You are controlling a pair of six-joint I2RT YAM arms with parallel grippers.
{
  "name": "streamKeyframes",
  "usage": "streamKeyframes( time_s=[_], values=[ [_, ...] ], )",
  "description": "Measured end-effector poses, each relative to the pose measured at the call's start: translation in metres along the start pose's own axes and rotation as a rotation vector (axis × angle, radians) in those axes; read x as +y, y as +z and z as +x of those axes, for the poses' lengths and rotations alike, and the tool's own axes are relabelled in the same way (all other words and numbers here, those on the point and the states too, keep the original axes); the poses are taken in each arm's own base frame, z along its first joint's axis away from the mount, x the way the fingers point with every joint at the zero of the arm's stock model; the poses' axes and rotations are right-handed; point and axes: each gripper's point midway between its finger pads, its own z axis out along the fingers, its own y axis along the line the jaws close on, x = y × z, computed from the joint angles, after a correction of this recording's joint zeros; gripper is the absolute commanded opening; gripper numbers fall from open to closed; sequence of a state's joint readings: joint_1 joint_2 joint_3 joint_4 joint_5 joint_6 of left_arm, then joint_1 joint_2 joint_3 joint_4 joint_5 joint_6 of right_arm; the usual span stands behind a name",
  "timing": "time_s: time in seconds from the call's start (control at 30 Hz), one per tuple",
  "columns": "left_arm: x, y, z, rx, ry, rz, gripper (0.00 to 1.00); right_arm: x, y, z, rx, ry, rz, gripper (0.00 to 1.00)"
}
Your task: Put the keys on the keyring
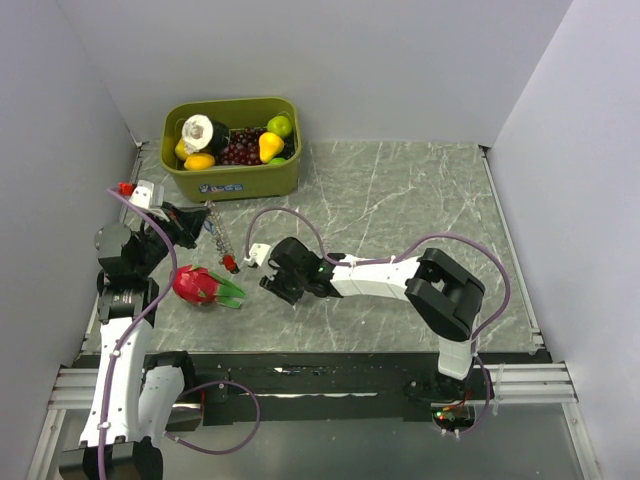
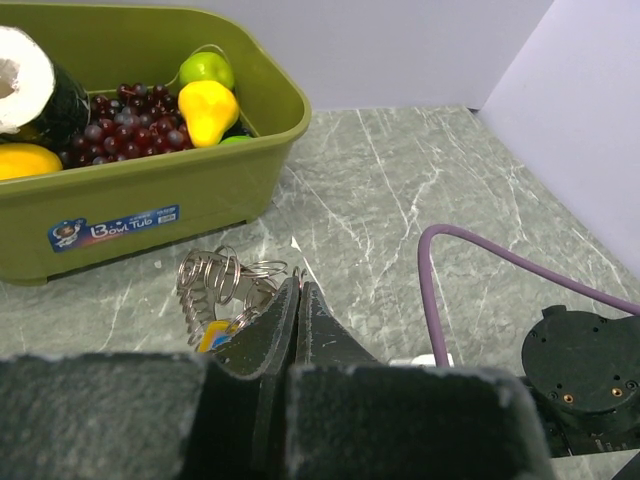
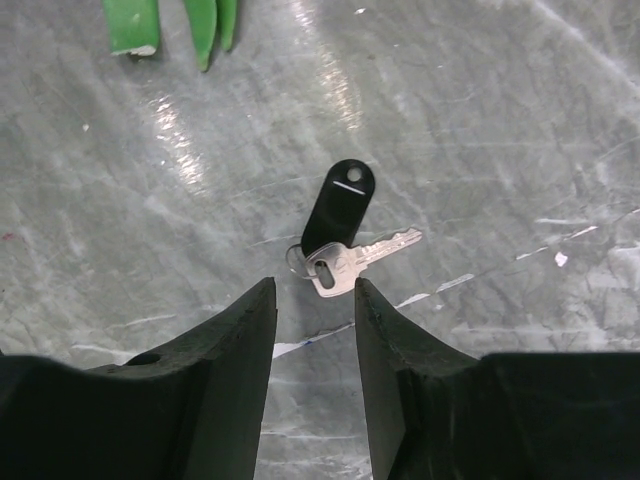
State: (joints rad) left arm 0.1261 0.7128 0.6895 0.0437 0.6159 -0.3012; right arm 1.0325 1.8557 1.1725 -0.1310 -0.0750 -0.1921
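My left gripper is shut on a thin wire end of the keyring, which hangs as a limp grey chain. A red key dangles at its low end. In the left wrist view the pinched wire shows at the tips of the left gripper, beside the keyring's coils and a yellow key head. My right gripper is open and low over the table. A silver key with a black tag lies flat just beyond its fingertips, and nothing is between them. The right gripper sits right of the red key.
A green bin of toy fruit stands at the back left, close behind the keyring. A pink dragon fruit with green leaves lies just left of the right gripper. A purple cable arcs over the marble table.
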Motion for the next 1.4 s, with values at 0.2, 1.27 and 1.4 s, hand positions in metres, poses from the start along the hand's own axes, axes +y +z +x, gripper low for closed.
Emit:
streamKeyframes(
  time_s=[0.2,1.27,1.4],
  values=[
    [0.001,0.000,0.002,0.003,-0.003,-0.001,0.01,0.007,0.000,0.001,0.002,-0.009,-0.030,0.45],
    [-0.002,-0.001,0.004,0.009,-0.003,0.019,0.01,-0.008,-0.006,0.022,0.006,0.121,0.004,0.00],
    [-0.005,-0.001,0.006,0.013,-0.002,0.039,0.01,-0.020,-0.033,0.016,-0.076,0.192,-0.021,0.00]
  ],
)
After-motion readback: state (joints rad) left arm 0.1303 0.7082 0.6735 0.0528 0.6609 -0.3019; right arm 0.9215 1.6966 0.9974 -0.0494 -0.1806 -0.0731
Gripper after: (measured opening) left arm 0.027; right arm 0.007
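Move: The loose key lies flat just beyond the right hand's half-open fingertips, about 1 cm forward, 1 cm left and 3 cm below, with its small ring some 2 cm back of it. Its black fob sits about 1 cm forward and 3 cm left of the hand; the dragon fruit is some 17 cm left and 1 cm forward. From the left hand, which holds the keyring high, the key lies roughly 15 cm right, 5 cm back and 27 cm down. The right hand eases back about 1 cm and sinks some 2.5 cm to the table over the loose key, then creeps forward again as its fingers shut fully, pinching the small ring end that joins key and fob. With the fingers kept shut it backs off to the right about 4 cm, rising some 3.5 cm and turning a little clockwise, while the left hand holds the keyring up almost still. ##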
